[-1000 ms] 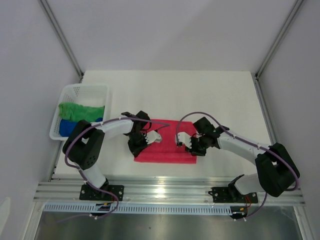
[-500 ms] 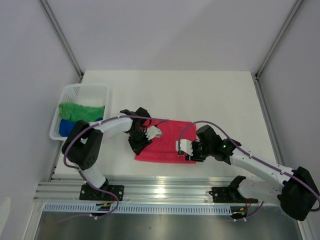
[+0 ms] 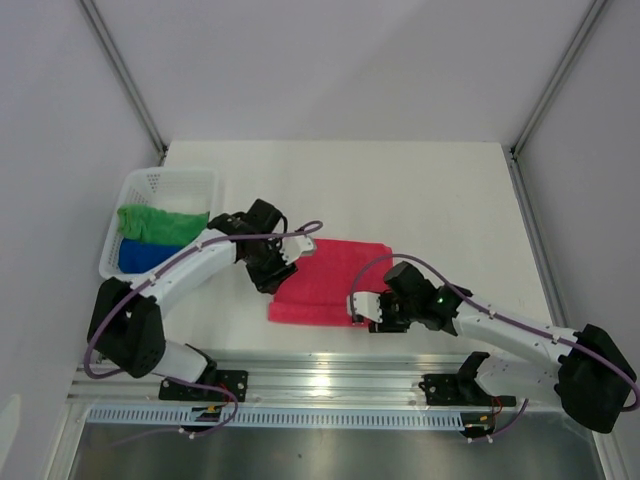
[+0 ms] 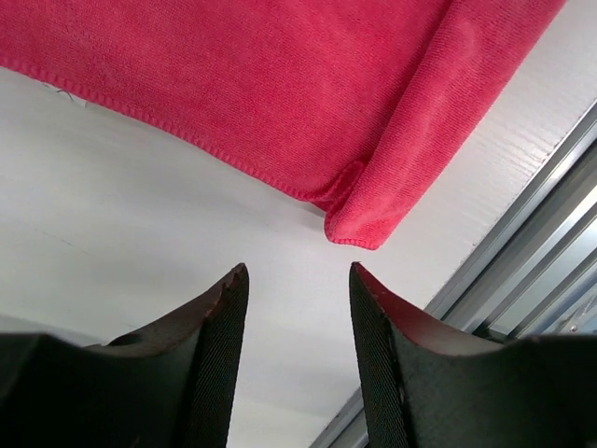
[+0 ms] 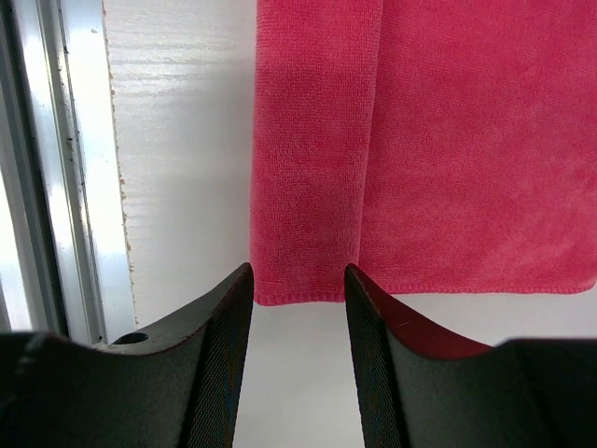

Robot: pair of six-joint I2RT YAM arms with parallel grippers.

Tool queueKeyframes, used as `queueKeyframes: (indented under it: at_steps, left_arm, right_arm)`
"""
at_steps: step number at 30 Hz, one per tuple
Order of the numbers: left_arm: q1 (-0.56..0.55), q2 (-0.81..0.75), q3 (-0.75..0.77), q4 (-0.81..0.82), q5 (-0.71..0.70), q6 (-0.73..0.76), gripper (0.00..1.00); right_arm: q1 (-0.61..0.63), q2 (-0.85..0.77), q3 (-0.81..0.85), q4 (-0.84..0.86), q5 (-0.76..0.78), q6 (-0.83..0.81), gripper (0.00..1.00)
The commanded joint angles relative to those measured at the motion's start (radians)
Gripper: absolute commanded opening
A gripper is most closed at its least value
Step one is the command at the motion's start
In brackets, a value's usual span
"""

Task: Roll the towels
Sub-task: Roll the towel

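Note:
A pink-red towel (image 3: 335,275) lies flat on the table, its near edge folded over into a strip (image 5: 312,168). My left gripper (image 3: 278,272) hovers at the towel's left edge, open, with only bare table between its fingers (image 4: 215,355); the towel's near-left corner (image 4: 359,229) lies just ahead. My right gripper (image 3: 362,306) is at the towel's near-right corner, open and empty, with the folded strip's end (image 5: 298,289) just past the fingertips. A green towel (image 3: 160,222) and a blue towel (image 3: 138,256) sit rolled in the basket.
The white mesh basket (image 3: 165,176) stands at the table's left edge. An aluminium rail (image 3: 330,375) runs along the near edge, close to the towel and the right gripper (image 5: 298,275). Grey walls enclose the table on three sides.
Both grippers opened and let go of the pink-red towel. The left one drew back to the towel's left edge, the right one toward its near-right corner. The towel now lies with its near edge folded.

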Motion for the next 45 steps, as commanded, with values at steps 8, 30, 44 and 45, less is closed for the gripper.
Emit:
queueKeyframes:
  at_steps: [8,30,44,45]
  left_arm:
    - [-0.183,-0.238,-0.254,0.112,0.132,0.096,0.55]
    - [-0.253,0.016,-0.357,0.361,-0.142,0.105,0.49]
    - [-0.254,-0.013,-0.354,0.355,-0.204,0.019,0.01]
    - [-0.254,-0.029,-0.355,0.35,-0.208,0.005,0.01]
  right_arm:
    - [0.035,0.05,-0.034,0.088,-0.028,0.044,0.48]
    - [0.04,0.203,-0.028,0.042,0.015,0.062,0.37]
    - [0.038,0.185,-0.002,-0.025,-0.007,0.059,0.0]
    - [0.038,0.179,0.006,-0.038,-0.014,0.061,0.0]
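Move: For my left hand, the left end of the red towel's folded strip is about 4 cm back, 2 cm to the right and 8 cm below, with the towel's flat part centred some 7 cm ahead and 18 cm right. For my right hand, the strip's right end is only about 1 cm back, 1 cm left and 4 cm below. The towel's far right corner is roughly 20 cm straight ahead of that hand. My left hand swings back about 8 cm with open fingers, turning some 20 degrees clockwise, sinks about 8 cm to the table, then slides forward roughly 4 cm and shuts on the strip's left end. Meanwhile my right hand drops nearly straight down, creeps slightly forward, and pinches the right end. ##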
